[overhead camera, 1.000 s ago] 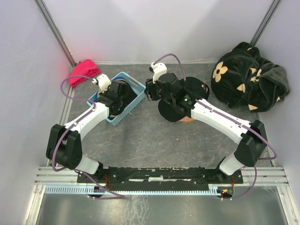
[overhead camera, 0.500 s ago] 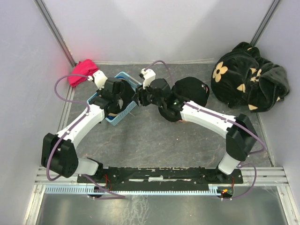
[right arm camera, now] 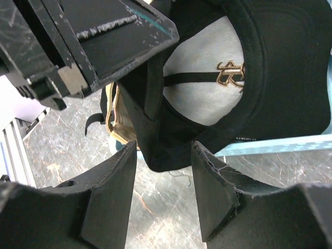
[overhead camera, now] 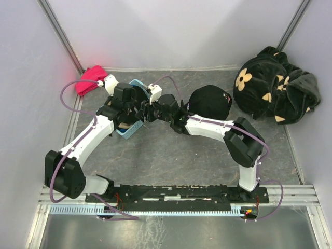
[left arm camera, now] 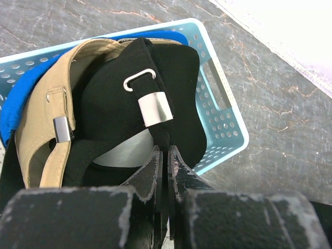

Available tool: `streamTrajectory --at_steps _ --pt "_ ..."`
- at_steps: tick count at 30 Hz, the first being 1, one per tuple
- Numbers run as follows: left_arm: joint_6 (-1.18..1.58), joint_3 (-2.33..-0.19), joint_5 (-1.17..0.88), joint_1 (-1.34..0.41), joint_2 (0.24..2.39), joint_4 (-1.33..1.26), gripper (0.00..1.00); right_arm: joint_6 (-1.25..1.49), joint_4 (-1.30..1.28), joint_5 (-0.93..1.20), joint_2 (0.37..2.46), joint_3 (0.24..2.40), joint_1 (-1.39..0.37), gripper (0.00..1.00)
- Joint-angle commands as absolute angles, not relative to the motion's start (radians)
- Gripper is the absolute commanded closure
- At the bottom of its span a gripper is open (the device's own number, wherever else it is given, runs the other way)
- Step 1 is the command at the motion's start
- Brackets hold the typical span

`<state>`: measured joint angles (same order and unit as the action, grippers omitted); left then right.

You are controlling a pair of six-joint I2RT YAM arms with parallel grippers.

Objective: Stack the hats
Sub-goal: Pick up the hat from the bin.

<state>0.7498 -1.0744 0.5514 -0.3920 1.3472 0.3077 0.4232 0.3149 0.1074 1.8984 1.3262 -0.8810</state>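
A black hat (left arm camera: 109, 98) lies upside down in the light blue basket (left arm camera: 223, 119), on top of a tan hat (left arm camera: 39, 104) and a bright blue hat (left arm camera: 15, 98). My left gripper (left arm camera: 165, 150) is shut on the black hat's rear strap, just below its metal buckle (left arm camera: 154, 109). My right gripper (right arm camera: 163, 148) is open, and the same hat's (right arm camera: 270, 78) lower edge hangs between its fingers, close to the left gripper (overhead camera: 136, 106). Another black hat (overhead camera: 210, 102) sits crown up on the table to the right.
A big black plush fabric with beige flowers (overhead camera: 275, 85) fills the back right corner. A small red-pink cloth bundle (overhead camera: 91, 79) lies at the back left, behind the basket (overhead camera: 136, 84). Walls close in the table on three sides.
My right arm has swung left, away from the black hat on the table, and its open gripper now reaches the basket. The left gripper has shifted slightly back, still shut.
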Motion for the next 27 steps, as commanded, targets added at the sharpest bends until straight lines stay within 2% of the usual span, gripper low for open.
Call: streamTrajectory --at_steps 1,19,24,27 --pt "0.706 -1.114 0.504 -0.383 1.307 0.298 0.97 0.443 0.462 0.139 1.919 1.353 -0.883 0.45" --pt "0.717 -1.140 0.440 -0.367 1.292 0.295 0.97 0.497 0.520 0.216 2.026 1.439 -0.884 0.47" --pt "0.716 -1.135 0.435 -0.361 1.283 0.299 0.97 0.511 0.550 0.211 2.034 1.437 -0.881 0.62" --pt "0.720 -1.131 0.431 -0.359 1.279 0.298 0.97 0.512 0.554 0.217 2.034 1.448 -0.880 0.78"
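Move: The black hat hangs by its strap from the left fingers, its middle about 6 cm ahead of that hand, 2 cm to its left and 6 cm lower. From the open right hand it lies about 10 cm ahead, 6 cm left and 3 cm down, its near edge only a few centimetres off. From the right hand, the bin is 4 cm ahead, 9 left, 14 below; the tan hat 4 cm back, 10 left, 12 below; the stacked hats 27 cm right, 4 ahead. The right hand eases about 3.5 cm to the left towards the black hat, its fingertips tipping up some 5 degrees, until the dangling band below the left gripper lies between its pads; only as it slows do its fingers begin closing on that band, from half open to about a third. The left hand keeps its pinch on the buckled strap, drifts about 1 cm to the right with a slight clockwise turn, then lifts about 1.5 cm above the bin. ##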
